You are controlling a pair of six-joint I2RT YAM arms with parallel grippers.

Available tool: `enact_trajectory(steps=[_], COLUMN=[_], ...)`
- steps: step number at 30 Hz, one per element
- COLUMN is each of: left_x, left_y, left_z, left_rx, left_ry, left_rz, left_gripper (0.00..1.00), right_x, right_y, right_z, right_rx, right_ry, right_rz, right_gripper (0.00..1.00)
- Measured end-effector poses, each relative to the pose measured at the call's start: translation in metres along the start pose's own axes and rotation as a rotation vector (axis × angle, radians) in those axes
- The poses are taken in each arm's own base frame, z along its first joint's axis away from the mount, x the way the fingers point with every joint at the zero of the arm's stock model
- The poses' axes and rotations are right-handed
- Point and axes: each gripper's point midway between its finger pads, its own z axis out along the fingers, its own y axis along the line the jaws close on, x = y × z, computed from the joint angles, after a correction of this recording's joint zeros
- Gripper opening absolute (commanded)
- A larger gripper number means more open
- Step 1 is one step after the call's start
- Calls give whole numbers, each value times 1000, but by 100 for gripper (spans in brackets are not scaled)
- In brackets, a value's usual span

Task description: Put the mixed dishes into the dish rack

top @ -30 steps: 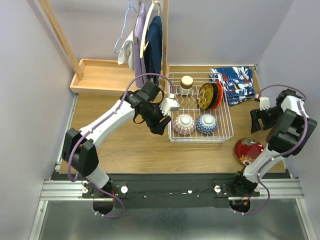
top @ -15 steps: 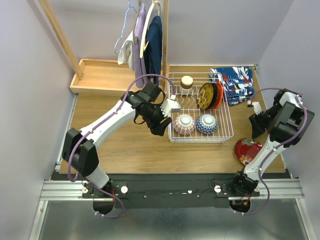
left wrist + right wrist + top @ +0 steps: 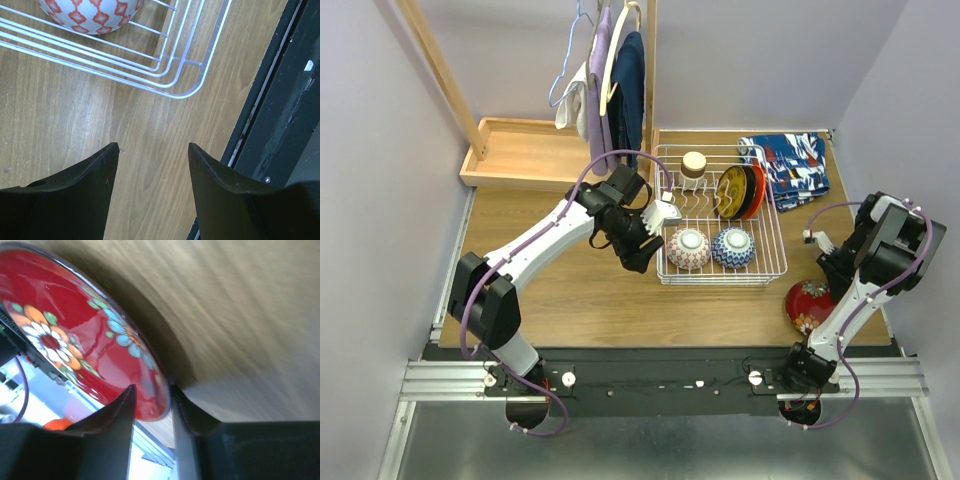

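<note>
The white wire dish rack holds a red-white bowl, a blue-patterned bowl, a tan cup and upright black and orange plates. A dark red flowered plate lies at the table's near right. My right gripper is shut on its far rim: in the right wrist view that gripper has one finger over the plate and one under it. My left gripper hangs open over bare wood beside the rack's corner and the red-white bowl.
A blue-red cloth lies behind the rack on the right. A shallow wooden tray sits at the back left, with clothes on hangers above it. The black base rail runs along the table's near edge.
My right gripper came down and toward the near edge onto the dark red plate, and its fingers closed over the rim. The left arm stayed put.
</note>
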Motion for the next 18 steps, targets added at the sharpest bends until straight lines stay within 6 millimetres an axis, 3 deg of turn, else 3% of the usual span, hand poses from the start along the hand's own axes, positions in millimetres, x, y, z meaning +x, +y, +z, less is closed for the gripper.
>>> enact_trajectory(steps=[1, 4, 10, 13, 18], left_x=[0, 0, 0, 0, 6], left_y=[0, 0, -1, 0, 7], left_z=[0, 0, 1, 1, 4], left_rx=[0, 0, 0, -3, -42], left_ry=[1, 1, 3, 5, 20], left_rz=[0, 0, 5, 8, 3], left_gripper=[67, 67, 67, 66, 63], right_x=[2, 3, -3, -17, -45], right_y=[3, 8, 19, 2, -34], right_z=[3, 7, -2, -25, -98], right_rx=[-14, -32, -80, 5, 285], right_ry=[7, 11, -8, -64, -185], right_rz=[-2, 6, 63, 106, 204], right_gripper=[21, 1, 0, 0, 1])
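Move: The red floral plate lies flat on the table, its outer right rim just at the right fingertips and its middle roughly 7 cm left of them and 3 cm nearer the base, about level. From that hand, the middle of the dish rack is some 20 cm ahead and 31 cm left, the blue-patterned bowl in it about 12 cm ahead and 28 cm left. From the left hand, the plate lies around 45 cm right, 11 cm back and 14 cm below. The red plate's rim is pinched as the half-open right fingers shut on it, the hand meanwhile easing a centimetre or so back and left. Gripping the rim, the right hand then swings forward about 10 cm while rising some 7 cm and drifting right, out over the table to the right of the rack, the wrist turning clockwise and tipping back, around 15 degrees each. ##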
